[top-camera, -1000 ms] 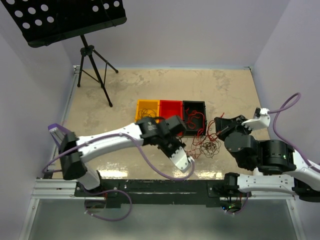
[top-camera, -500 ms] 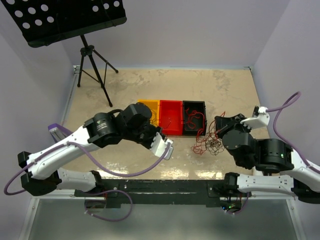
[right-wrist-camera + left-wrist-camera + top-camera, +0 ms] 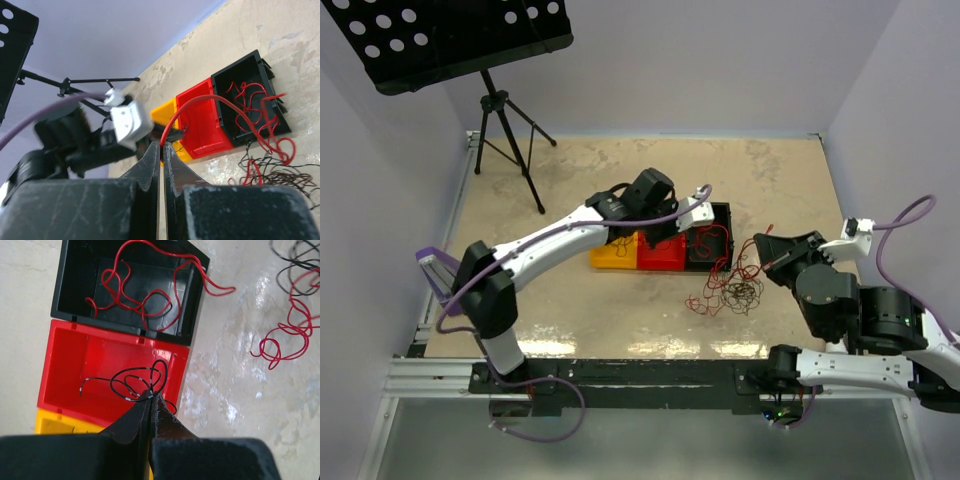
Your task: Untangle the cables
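My left gripper [image 3: 151, 395] is shut on a thin black cable [image 3: 131, 377] with white marks, whose loops hang over the red bin [image 3: 75, 360]. In the top view the left gripper [image 3: 665, 232] hovers above the row of bins. My right gripper [image 3: 161, 144] is shut on a red cable [image 3: 200, 100] that arches up and runs down toward the black bin [image 3: 235, 64]. A tangle of red and dark cables [image 3: 730, 290] lies on the table between the bins and the right gripper [image 3: 760, 248]. More red cables [image 3: 125, 290] lie curled inside the black bin [image 3: 80, 285].
A yellow bin [image 3: 612, 255] adjoins the red one on the left. A black music stand [image 3: 450, 35] on a tripod [image 3: 505, 130] stands at the back left. White walls close the table's sides and back.
The left arm pulled away from the tangle toward the left, then swung out over the bins with the black cable. The right gripper stayed by the tangle, holding the red cable.
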Available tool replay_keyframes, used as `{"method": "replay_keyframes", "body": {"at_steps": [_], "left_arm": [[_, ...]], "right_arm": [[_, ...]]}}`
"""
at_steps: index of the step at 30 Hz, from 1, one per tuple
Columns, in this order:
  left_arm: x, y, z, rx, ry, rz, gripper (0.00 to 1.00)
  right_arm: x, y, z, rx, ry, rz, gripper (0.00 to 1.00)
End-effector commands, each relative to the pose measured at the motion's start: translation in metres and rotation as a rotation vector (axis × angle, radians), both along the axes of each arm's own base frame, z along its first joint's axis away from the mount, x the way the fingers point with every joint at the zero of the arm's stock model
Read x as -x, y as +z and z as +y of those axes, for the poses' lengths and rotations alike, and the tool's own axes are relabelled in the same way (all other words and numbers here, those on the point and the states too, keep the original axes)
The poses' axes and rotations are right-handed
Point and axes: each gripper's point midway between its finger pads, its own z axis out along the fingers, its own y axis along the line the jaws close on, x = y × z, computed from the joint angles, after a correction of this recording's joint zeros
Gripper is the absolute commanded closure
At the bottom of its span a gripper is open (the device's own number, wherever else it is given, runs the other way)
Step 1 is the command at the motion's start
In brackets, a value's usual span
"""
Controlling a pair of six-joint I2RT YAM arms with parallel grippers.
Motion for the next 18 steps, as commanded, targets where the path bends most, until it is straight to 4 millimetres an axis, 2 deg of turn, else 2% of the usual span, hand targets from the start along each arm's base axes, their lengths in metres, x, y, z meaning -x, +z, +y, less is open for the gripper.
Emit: {"method": "replay_keyframes", "body": {"at_steps": [1, 6, 7, 8, 9, 10, 12, 14, 17, 18], "left_arm": [[-0.035, 0.016, -0.028, 0.136, 0.089, 0.067, 1.0], [-0.071, 0.003, -0.026, 0.156, 0.127, 0.075, 1.0], [-0.076, 0.0, -0.025, 0.157, 0.13, 0.083, 0.96], [-0.079, -0.008, -0.025, 0.152, 0.131, 0.102, 0.85], [-0.081, -0.013, -0.023, 0.145, 0.133, 0.113, 0.64], [-0.084, -0.019, -0.021, 0.135, 0.147, 0.113, 0.55], [-0.09, -0.021, -0.018, 0.142, 0.179, 0.093, 0.46], [-0.089, -0.018, -0.017, 0.155, 0.178, 0.091, 0.42], [-0.08, -0.001, -0.018, 0.19, 0.155, 0.098, 0.21], [-0.078, 0.009, -0.017, 0.204, 0.153, 0.091, 0.2]], "right_arm": [[-0.002, 0.014, 0.007, -0.029, 0.008, -0.02, 1.0], [-0.001, 0.015, 0.008, -0.042, 0.022, -0.025, 1.0], [-0.001, 0.015, 0.008, -0.047, 0.022, -0.027, 1.0], [-0.001, 0.016, 0.008, -0.047, 0.025, -0.029, 1.0], [-0.001, 0.017, 0.009, -0.052, 0.027, -0.031, 1.0], [-0.001, 0.017, 0.01, -0.052, 0.032, -0.031, 1.0], [-0.001, 0.022, 0.012, -0.06, 0.037, -0.039, 1.0], [-0.001, 0.025, 0.015, -0.052, 0.049, -0.044, 1.0], [-0.002, 0.03, 0.021, -0.046, 0.061, -0.05, 1.0], [-0.002, 0.031, 0.023, -0.046, 0.064, -0.051, 1.0]]}}
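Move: The red box, where the thin black cable now in the left fingers is to go, has its middle about 7 cm ahead of the left hand, 1 cm to its left and 14 cm below. The black box adjoins it, 7 cm ahead and 10 cm right; the yellow box is 7 cm ahead and 12 cm left. The cable tangle is 5 cm back and 15 cm right. From the right hand, the red box is roughly 16 cm ahead, 14 cm left and 32 cm down. The black cable, already pinched and hanging over the red box, is carried by the left hand about 8 cm forward and 4 cm down to above the box's middle, the wrist turning some 10 degrees counter-clockwise; over the second half the fingers open wide and let go of it. The right hand keeps its pinch on the red cable, edging 1 to 2 cm left and slightly up. ##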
